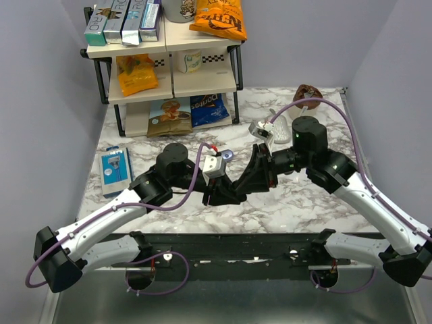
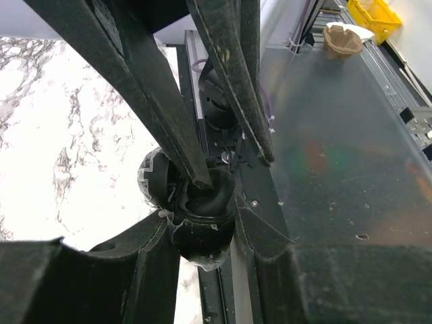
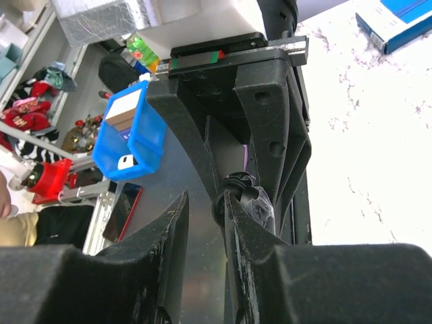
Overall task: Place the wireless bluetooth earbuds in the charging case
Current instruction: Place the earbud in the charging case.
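Note:
My two grippers meet above the near middle of the marble table point(image 1: 304, 202). The left gripper point(image 1: 214, 197) point(image 2: 201, 214) is shut on the round black charging case point(image 2: 202, 226) point(image 3: 244, 197). The case's lid point(image 2: 152, 179) hangs open to the left. From the other side the right gripper point(image 1: 237, 191) point(image 3: 206, 200) stands open with nothing in the gap. One of its fingertips point(image 2: 200, 177) dips into the case's mouth. The earbuds are hidden among the black parts; I cannot pick them out.
A shelf rack point(image 1: 169, 64) with snack packets stands at the back left. A blue box point(image 1: 113, 169) lies on the left of the table. A white device point(image 1: 266, 130) and a brown object point(image 1: 307, 92) lie at the back right. The arms' base rail point(image 1: 229, 246) runs along the near edge.

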You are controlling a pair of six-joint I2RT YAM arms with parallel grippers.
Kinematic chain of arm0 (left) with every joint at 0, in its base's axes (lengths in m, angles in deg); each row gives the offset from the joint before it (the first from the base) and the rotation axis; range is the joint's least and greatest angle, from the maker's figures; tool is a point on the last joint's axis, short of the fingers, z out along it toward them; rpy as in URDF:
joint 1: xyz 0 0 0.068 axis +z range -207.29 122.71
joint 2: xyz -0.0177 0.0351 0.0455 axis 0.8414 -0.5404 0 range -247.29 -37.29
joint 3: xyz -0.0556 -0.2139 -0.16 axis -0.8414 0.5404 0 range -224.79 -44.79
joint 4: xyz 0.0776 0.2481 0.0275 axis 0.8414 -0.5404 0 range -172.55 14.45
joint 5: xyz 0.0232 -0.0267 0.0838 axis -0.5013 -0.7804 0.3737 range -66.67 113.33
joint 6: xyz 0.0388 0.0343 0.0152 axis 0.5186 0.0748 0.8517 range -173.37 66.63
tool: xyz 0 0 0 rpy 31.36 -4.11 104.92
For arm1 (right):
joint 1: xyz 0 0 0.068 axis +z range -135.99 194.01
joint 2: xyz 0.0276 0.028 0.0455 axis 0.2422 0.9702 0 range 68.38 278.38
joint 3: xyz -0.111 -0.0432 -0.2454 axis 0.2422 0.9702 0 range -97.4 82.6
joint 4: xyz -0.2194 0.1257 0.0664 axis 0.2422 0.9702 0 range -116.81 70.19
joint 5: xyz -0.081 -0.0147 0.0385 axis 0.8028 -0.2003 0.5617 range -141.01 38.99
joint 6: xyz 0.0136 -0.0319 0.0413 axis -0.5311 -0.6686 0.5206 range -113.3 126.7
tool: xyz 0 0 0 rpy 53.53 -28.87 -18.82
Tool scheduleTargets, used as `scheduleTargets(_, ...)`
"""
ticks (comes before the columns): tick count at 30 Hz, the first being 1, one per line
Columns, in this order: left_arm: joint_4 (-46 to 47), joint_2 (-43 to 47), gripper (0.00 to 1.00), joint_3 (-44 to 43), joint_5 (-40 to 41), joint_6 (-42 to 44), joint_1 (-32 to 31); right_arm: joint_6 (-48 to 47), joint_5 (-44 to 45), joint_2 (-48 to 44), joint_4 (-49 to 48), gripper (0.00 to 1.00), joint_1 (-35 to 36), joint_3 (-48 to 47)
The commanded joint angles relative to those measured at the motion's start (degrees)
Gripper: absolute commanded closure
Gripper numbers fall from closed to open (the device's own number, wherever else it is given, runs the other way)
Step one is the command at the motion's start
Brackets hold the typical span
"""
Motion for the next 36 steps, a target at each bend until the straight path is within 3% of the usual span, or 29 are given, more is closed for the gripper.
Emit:
scheduleTargets(1, 2.01, 1.51, 1.00, 0.81, 0.15, 0.62, -0.71, -0.53, 2.75, -1.04, 2.19, 0.62, 0.03, -3.11)
scheduleTargets(8, 2.71, 1.86, 1.00, 1.16, 0.94, 0.27, -0.71, -2.63, 7.49, -2.09, 6.05, 0.59, 0.03, -5.04)
scheduleTargets(12, 3.76, 2.30, 1.00, 1.60, 3.22, -0.34, -0.71, -5.44, 18.71, -5.08, 6.95, 0.59, -0.06, -5.14)
scheduleTargets(18, 7.45, 2.04, 1.00, 2.39, 6.74, -2.71, -0.62, -7.73, 30.95, -9.22, 7.55, 0.44, 0.03, -3.46)
scheduleTargets(24, 10.35, 0.37, 1.00, 1.69, 8.33, -4.21, -0.62, -8.53, 34.47, -8.42, 8.18, 0.36, 0.46, -1.97)
scheduleTargets(25, 10.53, 0.10, 1.00, 1.34, 8.85, -4.65, -0.62, -8.79, 35.09, -8.34, 8.26, 0.29, 0.73, -1.80)
scheduleTargets(34, 12.03, -3.24, 1.00, -0.51, 11.84, -7.64, -0.62, -8.53, 41.25, -12.81, 2.99, 0.29, 2.31, 0.75)
scheduleTargets(36, 11.59, -3.94, 1.00, -0.86, 12.28, -8.51, -0.62, -9.05, 40.46, -13.87, 1.94, 0.35, 2.31, 1.28)
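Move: The open black charging case is in the left gripper's fingertips, practically at that hand's point. From the right hand point, the case lies about 1 cm ahead, 1 cm to the left and 2 cm below, with one right fingertip still at its well. The silver case on the table is some 25 cm ahead of the right hand, 3 cm to its left and roughly 28 cm below. Back the right gripper out of the charging case: go forward about 7 cm and 5 cm right, rising some 3 cm on the way and sinking again, while turning clockwise about 30 degrees and opening the fingers much wider. Keep the left grip on the case and carry it about 3.5 cm forward, slightly right, turning a little counter-clockwise. ##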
